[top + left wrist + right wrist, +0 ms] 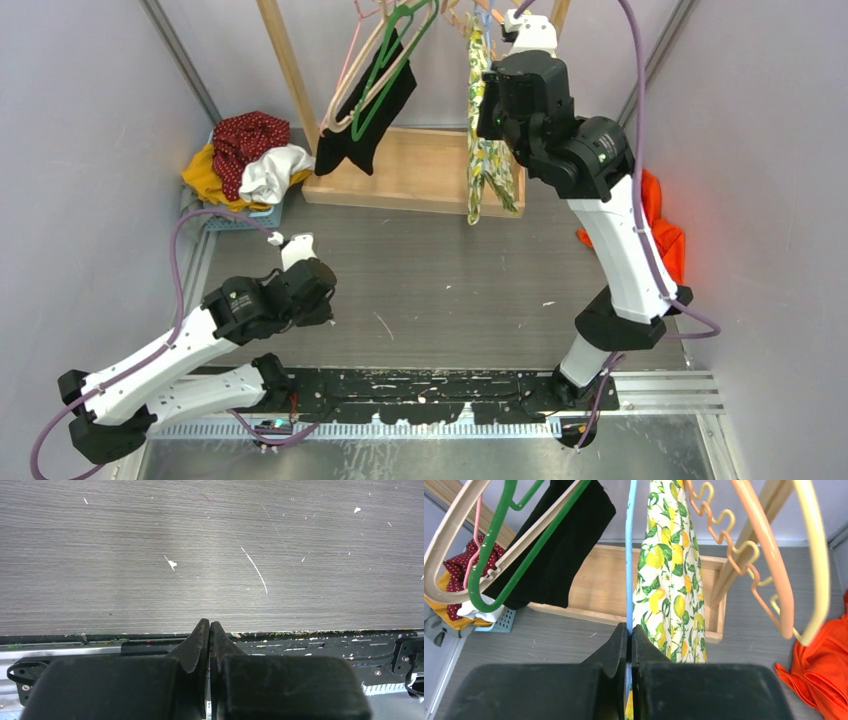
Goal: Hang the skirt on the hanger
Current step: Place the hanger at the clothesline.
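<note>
The skirt (669,570), white with a lemon print, hangs from a thin blue hanger (629,555) at the wooden rack; in the top view the skirt (488,150) drapes down over the rack's base. My right gripper (629,627) is raised to the rack and shut on the blue hanger's lower edge, just left of the fabric. Low over the bare table, near the black rail at the front edge, my left gripper (209,624) is shut with nothing between its fingers.
A black garment (370,100) hangs behind green and beige hangers left of the skirt. Peach and yellow hangers (774,560) hang to its right. A basket of clothes (245,160) sits at back left, orange cloth (660,225) at right, the wooden rack base (420,170) behind.
</note>
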Motion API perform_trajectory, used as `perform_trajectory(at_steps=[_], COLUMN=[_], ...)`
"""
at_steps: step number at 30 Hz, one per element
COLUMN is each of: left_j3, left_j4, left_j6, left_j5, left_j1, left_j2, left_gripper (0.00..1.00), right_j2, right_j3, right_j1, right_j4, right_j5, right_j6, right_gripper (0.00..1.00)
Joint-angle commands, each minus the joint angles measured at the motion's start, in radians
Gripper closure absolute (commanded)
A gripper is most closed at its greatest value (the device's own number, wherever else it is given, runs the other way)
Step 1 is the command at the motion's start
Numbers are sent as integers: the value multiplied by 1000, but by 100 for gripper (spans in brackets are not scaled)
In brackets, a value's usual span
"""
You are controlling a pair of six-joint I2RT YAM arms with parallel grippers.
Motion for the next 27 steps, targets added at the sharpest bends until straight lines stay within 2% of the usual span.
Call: perform_trajectory(at_steps=[1, 10, 22, 27], left_j3=[52, 68, 87, 95], left_j4=[-23, -49, -65, -49], left_j6=[0, -25, -40, -35], left_j5=[-19, -44, -66, -55], left_j1=[6, 6, 5, 6], left_j2=[-6, -5, 22, 54], left_gripper=[100, 100, 100, 100], right_j2=[38, 145, 221, 225], right_j3=[38, 125, 126, 78], right_j1=[-2, -16, -146, -171], right_j4=[188, 269, 326, 352], right_j5=[-63, -87, -203, -244], right_j6=[-94, -175, -119, -101], right_gripper=[99, 99, 99, 99])
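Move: The right hand holds the near end of the blue hanger with the lemon skirt. The clothesline rod, out of sight above, is probably some 20 cm ahead, 3 cm left and 17 cm higher. The green hanger is about 6 cm ahead and 15 cm left, roughly level in height; the orange hanger is some 14 cm ahead and 8 cm right. For the idle left hand the rod spot lies about 40 cm ahead, 28 cm right and 48 cm up. Keeping its pinch on the blue hanger, the right hand carries hanger and skirt forward about 10 cm towards the clothesline, between the green and orange hangers. It first veers some 5 cm left, then eases back right by about 2 cm, sinking roughly 3 cm on the way with only a slight wrist turn to the left. ##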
